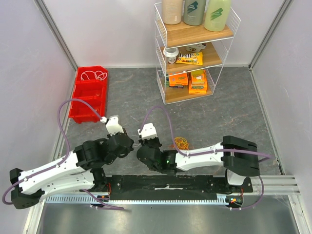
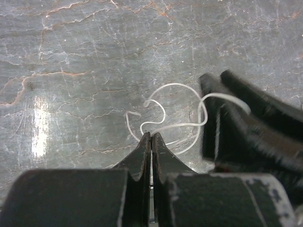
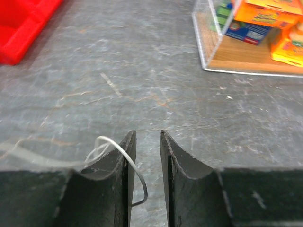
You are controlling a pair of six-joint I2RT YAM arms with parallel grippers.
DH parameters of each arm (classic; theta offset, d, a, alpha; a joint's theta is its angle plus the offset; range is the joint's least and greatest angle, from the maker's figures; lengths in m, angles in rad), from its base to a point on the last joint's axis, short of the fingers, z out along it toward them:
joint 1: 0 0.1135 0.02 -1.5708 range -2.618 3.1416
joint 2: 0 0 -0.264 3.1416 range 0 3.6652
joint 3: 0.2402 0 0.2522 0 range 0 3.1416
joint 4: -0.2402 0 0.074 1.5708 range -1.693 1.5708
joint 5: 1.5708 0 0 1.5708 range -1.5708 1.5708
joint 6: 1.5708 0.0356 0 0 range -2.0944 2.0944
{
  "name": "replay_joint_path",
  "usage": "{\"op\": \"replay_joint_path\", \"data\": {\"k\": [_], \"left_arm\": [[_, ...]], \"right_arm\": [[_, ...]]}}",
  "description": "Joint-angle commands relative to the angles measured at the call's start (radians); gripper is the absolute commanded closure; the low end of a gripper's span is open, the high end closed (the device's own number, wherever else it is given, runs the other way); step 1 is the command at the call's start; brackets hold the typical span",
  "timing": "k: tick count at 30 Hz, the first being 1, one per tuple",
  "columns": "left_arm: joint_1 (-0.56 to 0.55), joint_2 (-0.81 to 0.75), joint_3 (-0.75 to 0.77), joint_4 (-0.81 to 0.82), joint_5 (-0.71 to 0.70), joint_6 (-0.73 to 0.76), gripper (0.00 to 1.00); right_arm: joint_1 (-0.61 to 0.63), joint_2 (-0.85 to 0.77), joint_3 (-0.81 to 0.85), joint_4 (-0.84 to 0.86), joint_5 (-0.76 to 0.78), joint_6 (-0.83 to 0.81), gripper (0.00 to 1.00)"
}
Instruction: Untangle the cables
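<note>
A thin white cable (image 2: 176, 109) hangs in loose loops above the grey table. My left gripper (image 2: 150, 134) is shut on one strand of it at the fingertips. The same white cable (image 3: 124, 156) drapes over the left finger of my right gripper (image 3: 147, 134) and hooks down into the gap between its jaws, which stand apart. In the left wrist view the right gripper's black fingers (image 2: 246, 127) sit just right of the loops, with a strand over them. From above, my left gripper (image 1: 129, 146) and right gripper (image 1: 141, 152) nearly meet. A small orange and yellow tangle of cables (image 1: 182, 143) lies to their right.
A red bin (image 1: 87, 105) at the back left holds another coiled white cable (image 1: 95, 75). A white wire shelf rack (image 1: 195, 53) with bottles and orange boxes stands at the back centre. Walls close in both sides, and purple cables arc over both arms.
</note>
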State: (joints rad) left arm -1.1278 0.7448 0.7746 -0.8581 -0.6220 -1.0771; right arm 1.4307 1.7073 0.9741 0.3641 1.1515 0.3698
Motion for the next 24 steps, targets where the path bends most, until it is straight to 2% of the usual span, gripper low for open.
{"op": "replay_joint_path", "data": {"k": [1,5,8,12,14,17,18,19,22,24], "left_arm": [[-0.004,-0.013,-0.017,-0.066,-0.076,-0.136,0.98],[-0.003,-0.018,-0.023,-0.186,-0.174,-0.268,0.98],[-0.003,-0.033,-0.012,-0.251,-0.241,-0.332,0.98],[-0.001,-0.055,0.012,-0.292,-0.300,-0.339,0.98],[0.000,-0.055,0.028,-0.291,-0.311,-0.310,0.99],[-0.001,-0.038,0.048,-0.289,-0.312,-0.265,0.98],[-0.001,-0.035,0.052,-0.288,-0.309,-0.255,0.98],[-0.001,-0.035,0.054,-0.262,-0.305,-0.216,0.98],[0.003,-0.027,0.061,-0.113,-0.233,-0.002,0.98],[0.011,0.005,0.097,-0.075,-0.181,0.084,0.98]], "right_arm": [[-0.078,0.008,0.063,-0.202,0.208,0.261,0.65],[-0.188,-0.052,0.023,-0.402,0.192,0.455,0.60],[-0.281,-0.115,-0.049,-0.456,0.160,0.507,0.57],[-0.384,-0.228,-0.196,-0.461,0.136,0.511,0.53],[-0.464,-0.288,-0.282,-0.449,0.099,0.471,0.52],[-0.576,-0.383,-0.406,-0.300,-0.011,0.304,0.51],[-0.620,-0.403,-0.423,-0.297,-0.054,0.276,0.50],[-0.650,-0.423,-0.431,-0.295,-0.114,0.247,0.50],[-0.671,-0.488,-0.425,-0.249,-0.353,0.091,0.39],[-0.670,-0.526,-0.391,-0.293,-0.525,0.055,0.37]]}}
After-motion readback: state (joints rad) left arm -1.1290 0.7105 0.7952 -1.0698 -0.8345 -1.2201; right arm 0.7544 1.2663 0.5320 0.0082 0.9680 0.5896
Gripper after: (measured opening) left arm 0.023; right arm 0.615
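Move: My shut left fingers hold the white cable, and a strand of it crosses my right hand's left finger, about 2 cm left of that hand's grip point. From the right hand, the orange cable lies about 15 cm right, 1 cm back and 15 cm below; the shelf's bottom board is roughly 24 cm ahead and 18 cm right. From the left hand, the red bin is some 23 cm ahead and 23 cm left, the orange cable about 22 cm right. I sweep my right hand clear of the white cable, first forward and right, then fast to the right past the far side of the orange cable, nearly 30 cm in all, sinking about 7 cm, turning some 35 degrees clockwise and opening wider. My left hand keeps its pinch on the white cable and shifts about 5 cm left, turning slightly counter-clockwise. ##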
